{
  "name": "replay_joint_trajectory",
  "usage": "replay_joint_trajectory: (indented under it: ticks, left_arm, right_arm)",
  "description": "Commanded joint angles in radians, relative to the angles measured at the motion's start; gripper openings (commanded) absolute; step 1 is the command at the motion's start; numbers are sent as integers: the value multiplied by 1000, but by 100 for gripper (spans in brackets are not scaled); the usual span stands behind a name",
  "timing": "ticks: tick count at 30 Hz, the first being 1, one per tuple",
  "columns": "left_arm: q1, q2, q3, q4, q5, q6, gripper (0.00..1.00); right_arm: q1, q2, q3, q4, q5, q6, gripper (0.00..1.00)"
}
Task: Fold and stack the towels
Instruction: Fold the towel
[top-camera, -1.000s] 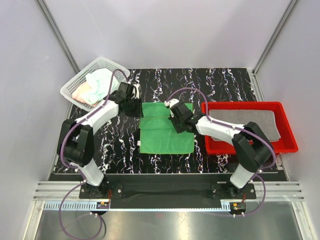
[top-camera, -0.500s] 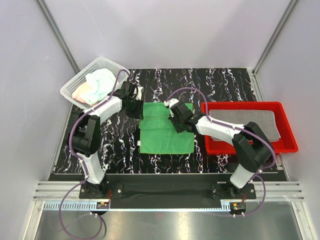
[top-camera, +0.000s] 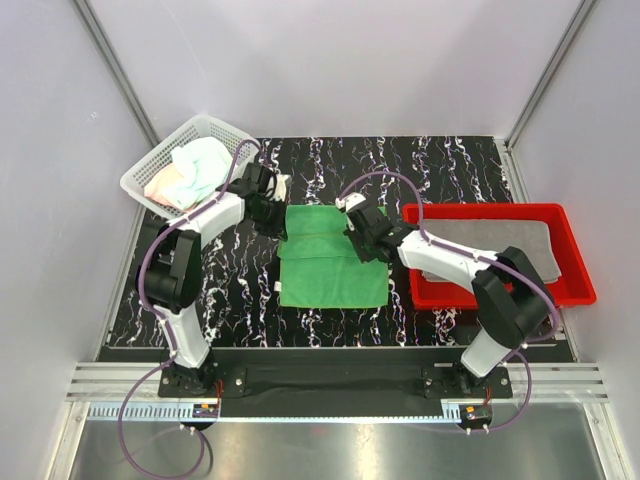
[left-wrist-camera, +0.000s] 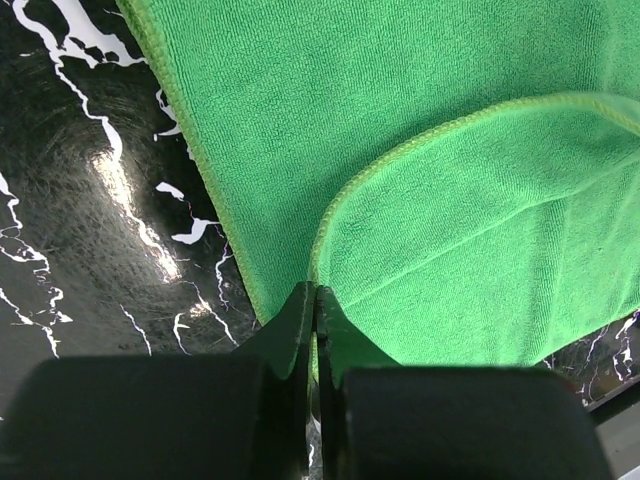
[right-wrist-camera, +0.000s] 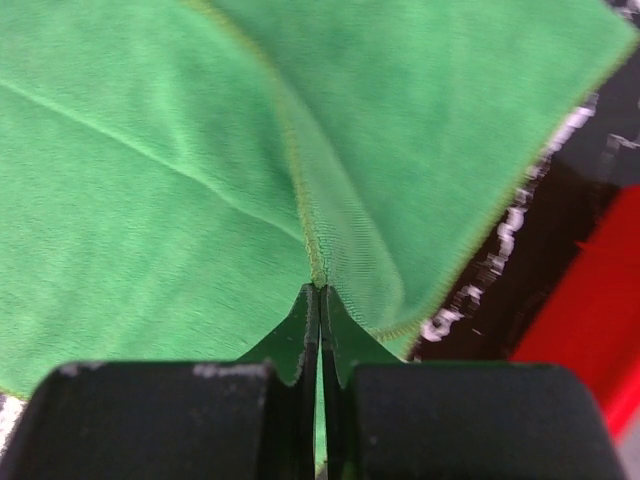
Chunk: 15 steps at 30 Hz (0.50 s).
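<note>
A green towel (top-camera: 330, 268) lies spread on the black marbled table, its far part folded into a second layer. My left gripper (top-camera: 276, 222) is shut on the folded layer's left edge (left-wrist-camera: 330, 215), right at the hem. At the fold's right side my right gripper (top-camera: 364, 238) is shut on the green towel (right-wrist-camera: 150, 180), which puckers at the fingertips. A grey towel (top-camera: 520, 240) lies flat in the red tray (top-camera: 580, 292). A pale mint-white towel (top-camera: 205, 160) and a pink one (top-camera: 165, 186) sit crumpled in the white basket (top-camera: 140, 182).
The red tray's wall (right-wrist-camera: 600, 320) stands close to the right of my right gripper. The basket sits at the table's far left corner, just behind my left arm. Bare black table (left-wrist-camera: 90, 230) shows left of the green towel.
My left gripper has slid onto the towel's left edge and shut on it. My right gripper has stayed shut on the towel and shifted slightly to the right and away.
</note>
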Motion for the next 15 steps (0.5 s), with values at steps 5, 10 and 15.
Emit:
replay_joint_trajectory:
  ticks: [5, 10, 15]
  left_arm:
    - [-49, -149, -14, -7, -5, 10, 0]
    - [-94, -235, -71, -24, -40, 16, 0]
    - [-112, -267, -108, -61, -89, 27, 0]
  right_arm:
    - [-13, -108, 62, -179, 126, -36, 0]
    - [-13, -116, 61, -319, 143, -27, 0]
    - [-13, -160, 42, -360, 183, -21, 0]
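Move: My left hand holds the green towel's upper hem by its left end, low over the table; the near left corner of the bottom layer is about 14 cm back, level sideways, with the white tag 10 cm back, 1 cm left. My right hand holds the hem near its right end; the near right corner is about 10 cm back and 5 cm right, and the red bin's left rim 9 cm right and 1 cm ahead, some 4 cm higher. Keeping both pinches shut, I spread and lift the upper hem: my right hand pulls about 6 cm right towards the red bin's rim and 3 cm back, rising a little while its fingertips swing out to the right. My left hand climbs some 5 cm and draws back about 4 cm, edging right, towards the near edge. ##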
